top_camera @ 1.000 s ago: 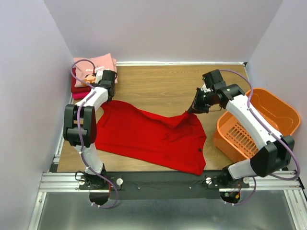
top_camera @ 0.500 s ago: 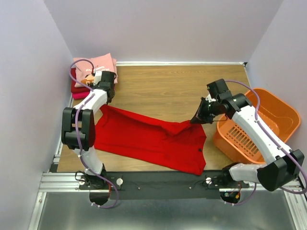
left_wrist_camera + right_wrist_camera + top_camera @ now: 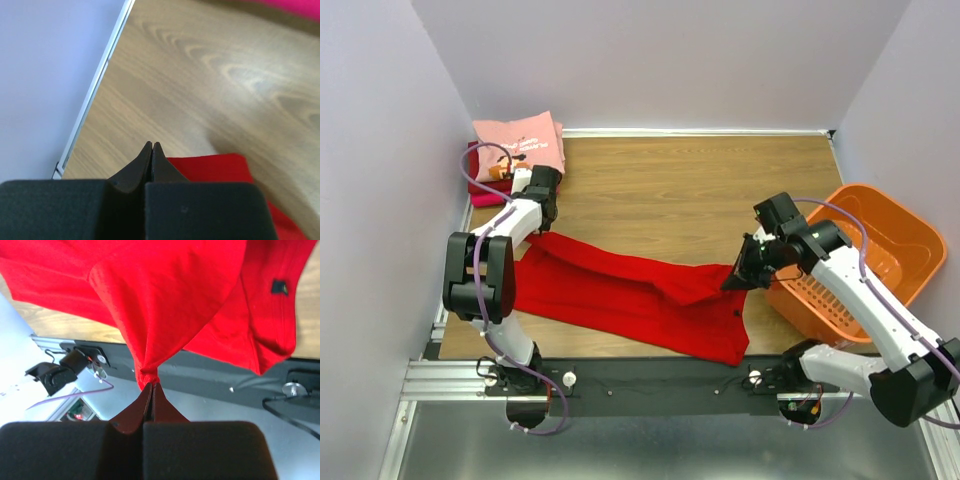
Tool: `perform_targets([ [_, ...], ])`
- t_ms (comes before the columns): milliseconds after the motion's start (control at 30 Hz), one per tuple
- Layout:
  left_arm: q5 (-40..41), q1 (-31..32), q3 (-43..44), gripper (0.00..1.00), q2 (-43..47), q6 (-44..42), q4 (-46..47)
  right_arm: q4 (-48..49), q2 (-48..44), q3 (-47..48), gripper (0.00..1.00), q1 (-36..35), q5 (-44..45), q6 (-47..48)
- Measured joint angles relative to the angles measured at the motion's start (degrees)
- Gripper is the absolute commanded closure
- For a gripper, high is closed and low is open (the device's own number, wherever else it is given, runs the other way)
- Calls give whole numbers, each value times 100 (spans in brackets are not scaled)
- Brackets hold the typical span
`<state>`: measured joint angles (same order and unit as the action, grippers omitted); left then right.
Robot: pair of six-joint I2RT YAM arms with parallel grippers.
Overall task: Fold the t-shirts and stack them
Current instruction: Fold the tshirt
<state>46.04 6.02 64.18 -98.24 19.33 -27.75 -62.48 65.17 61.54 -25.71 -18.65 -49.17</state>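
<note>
The bright red t-shirt (image 3: 620,300) lies spread across the near half of the table, its far edge doubled toward me. My left gripper (image 3: 542,222) is shut at the shirt's far left corner. In the left wrist view that gripper (image 3: 151,145) has its jaws pressed together, and red cloth (image 3: 215,167) shows beside the right finger. My right gripper (image 3: 730,284) is shut on a bunched pinch of the shirt's right side. In the right wrist view the cloth (image 3: 170,300) fans out from the right gripper's tips (image 3: 152,385). A pink printed tee (image 3: 520,140) tops a folded stack at the far left corner, with darker red and magenta tees (image 3: 477,165) under it.
An orange plastic basket (image 3: 900,208) stands at the right edge, partly under my right arm. Walls close in the left, far and right sides. A metal rail (image 3: 100,75) runs along the table's left edge. The black base bar (image 3: 650,378) lies just past the shirt's near hem.
Both grippers have moved toward the near edge and taken the shirt's far edge with them. The right one moved farthest. The red shirt is now a narrower band.
</note>
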Motion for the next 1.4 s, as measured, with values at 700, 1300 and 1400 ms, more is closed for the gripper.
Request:
perform_targets([
  [700, 131, -258, -254, 51, 396, 584, -846, -503, -802, -1303, 93, -575, -481, -197],
  [1300, -623, -142, 529, 7, 319, 527, -802, -59, 763, -739, 48, -807, 426, 125],
  [1400, -802, -122, 752, 11, -98, 452, -616, 264, 1091, -737, 48, -807, 625, 125],
])
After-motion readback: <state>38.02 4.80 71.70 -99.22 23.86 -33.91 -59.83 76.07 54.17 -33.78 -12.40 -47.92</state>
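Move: The shirt's near edge, towards which its held far edge is being brought, has its left corner some 14 cm back, 2 cm left and 8 cm below the left hand. Its right corner is about 11 cm back, 3 cm right and 15 cm below the right hand. The folded stack stands 18 cm ahead and 6 cm left of the left hand. The black tag is 1 cm ahead and 3 cm right of the right hand; the orange basket is about 26 cm right, 4 cm ahead. The shirt's raised edge, still pinched in both grippers, is drawn back over its lower layer: about 10 cm back and 5 down by the right hand, some 6 cm back by the left. Both then open, the right halfway and the left nearly fully, and let go. They swing forward again, the left first rising then dipping near the far left corner, the right sinking over the shirt's right end. ##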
